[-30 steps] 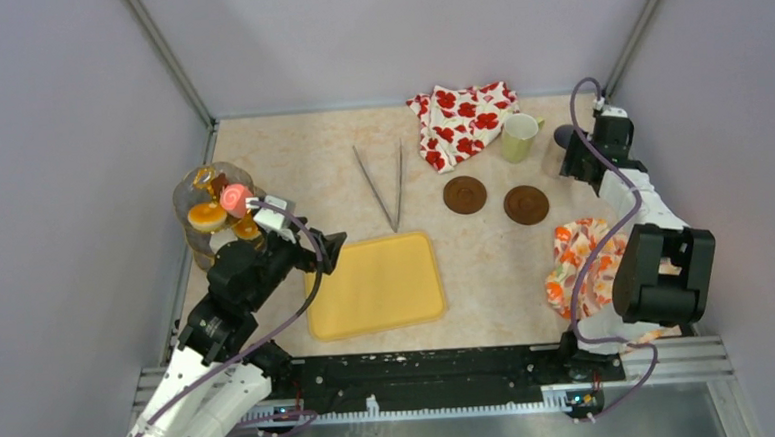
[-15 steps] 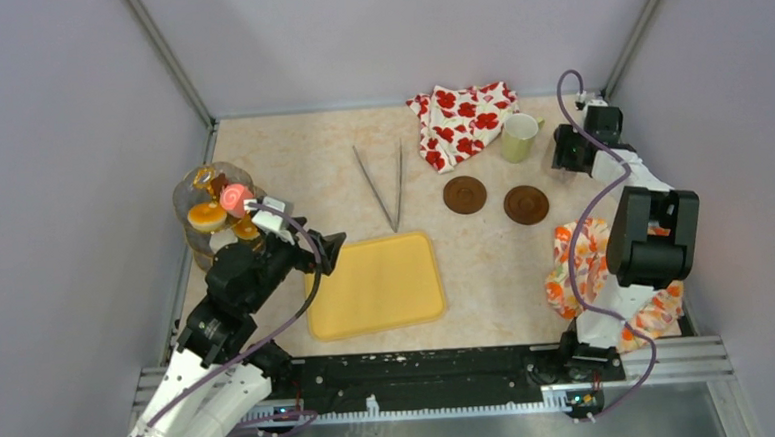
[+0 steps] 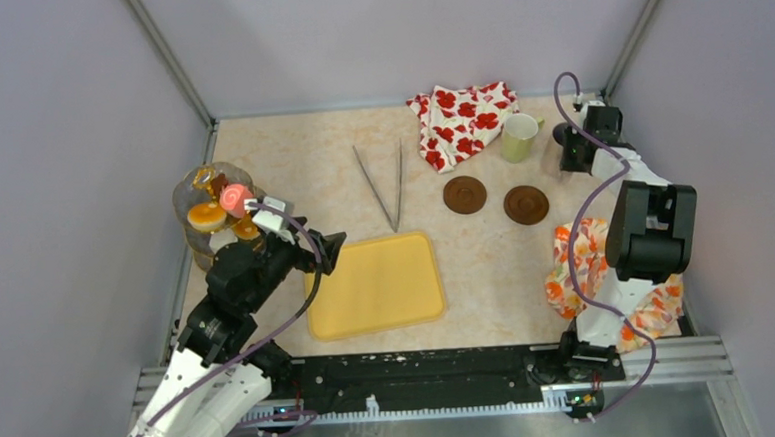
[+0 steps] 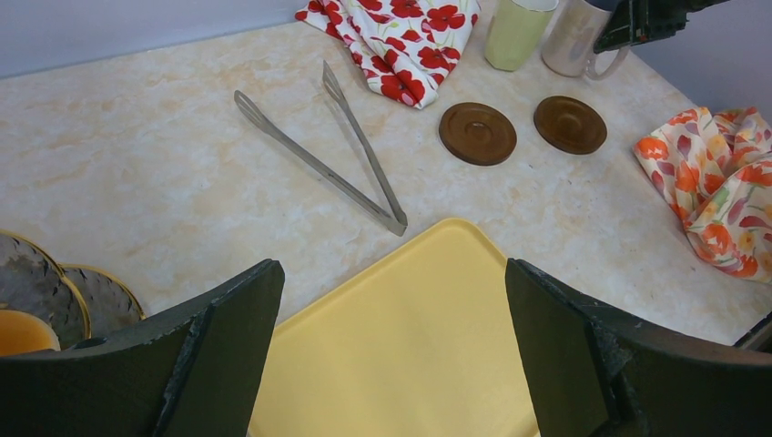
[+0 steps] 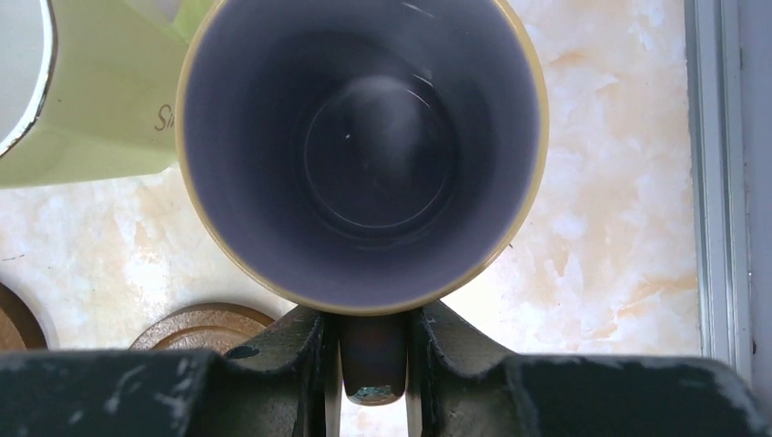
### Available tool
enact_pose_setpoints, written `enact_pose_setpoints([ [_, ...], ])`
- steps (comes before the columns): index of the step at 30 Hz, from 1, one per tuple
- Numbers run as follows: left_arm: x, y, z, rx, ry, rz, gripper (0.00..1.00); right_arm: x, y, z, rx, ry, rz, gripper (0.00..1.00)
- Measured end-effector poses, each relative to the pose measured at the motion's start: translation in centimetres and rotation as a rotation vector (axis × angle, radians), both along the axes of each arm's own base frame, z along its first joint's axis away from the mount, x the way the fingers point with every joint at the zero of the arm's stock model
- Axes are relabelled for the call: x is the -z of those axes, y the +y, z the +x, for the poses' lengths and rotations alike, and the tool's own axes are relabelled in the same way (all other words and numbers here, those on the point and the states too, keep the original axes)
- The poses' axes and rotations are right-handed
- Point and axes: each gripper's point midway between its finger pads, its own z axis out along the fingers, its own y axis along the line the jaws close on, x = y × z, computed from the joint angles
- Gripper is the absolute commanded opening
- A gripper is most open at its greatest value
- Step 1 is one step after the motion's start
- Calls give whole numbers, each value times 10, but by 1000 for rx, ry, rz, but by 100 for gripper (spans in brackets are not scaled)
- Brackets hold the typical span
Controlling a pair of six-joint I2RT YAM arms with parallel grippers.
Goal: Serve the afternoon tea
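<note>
The greyish mug [image 5: 364, 155] stands upright at the far right of the table [image 3: 562, 132], next to the pale-yellow mug [image 3: 517, 137] [image 5: 91, 100]. My right gripper [image 5: 373, 339] [image 3: 574, 149] is shut on the greyish mug's handle, a finger pressed on each side. Toy sweets, among them a pink roll [image 3: 234, 198] and an orange tart [image 3: 206, 216], sit on a glass stand [image 3: 194, 187] at the left edge. My left gripper [image 4: 391, 309] [image 3: 330, 250] hangs open and holds nothing over the left part of the yellow tray [image 3: 387, 289] [image 4: 428, 355].
Two brown coasters [image 3: 464, 194] [image 3: 526, 204] lie in front of the mugs. Metal tongs [image 3: 387, 183] lie behind the tray. A red-flowered cloth [image 3: 463, 119] is at the back, an orange-flowered cloth [image 3: 581, 258] by the right arm. Walls close in on three sides.
My right gripper has closed on the greyish mug's handle after shifting a little toward it. The left arm has stayed still.
</note>
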Motion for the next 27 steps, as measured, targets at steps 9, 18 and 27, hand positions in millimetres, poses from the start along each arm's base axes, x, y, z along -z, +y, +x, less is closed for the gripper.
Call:
enact_pose_setpoints([
  [9,2,-1,1,0,7,4,99,-13,-1,-5,5,-20,-15,0],
  [18,2,-1,1,0,7,4,99,-46,5,-25,55,-120,18,0],
  [27,2,-1,1,-1,7,5,99,-58,33,-62,70,-169,41,0],
])
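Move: The right hand already has the grey mug's handle between its fingers. The nearer brown coaster lies about 7 cm back and 10 cm to its left, some 5 cm lower. The other brown coaster is about 24 cm left and 4 cm back, and the green mug stands roughly 7 cm ahead and 11 cm left, at about the hand's height. From the idle left hand, the nearer coaster is about 17 cm ahead, 48 cm right and 24 cm below. Keeping its pinch on the handle, the right hand lifts the grey mug off the table, first mostly upward, then drawing back and finally veering left towards the nearer brown coaster. It climbs and backs off about 6 cm each, with some 3 cm to the left, while the wrist tips the fingers up by about 10 degrees. ##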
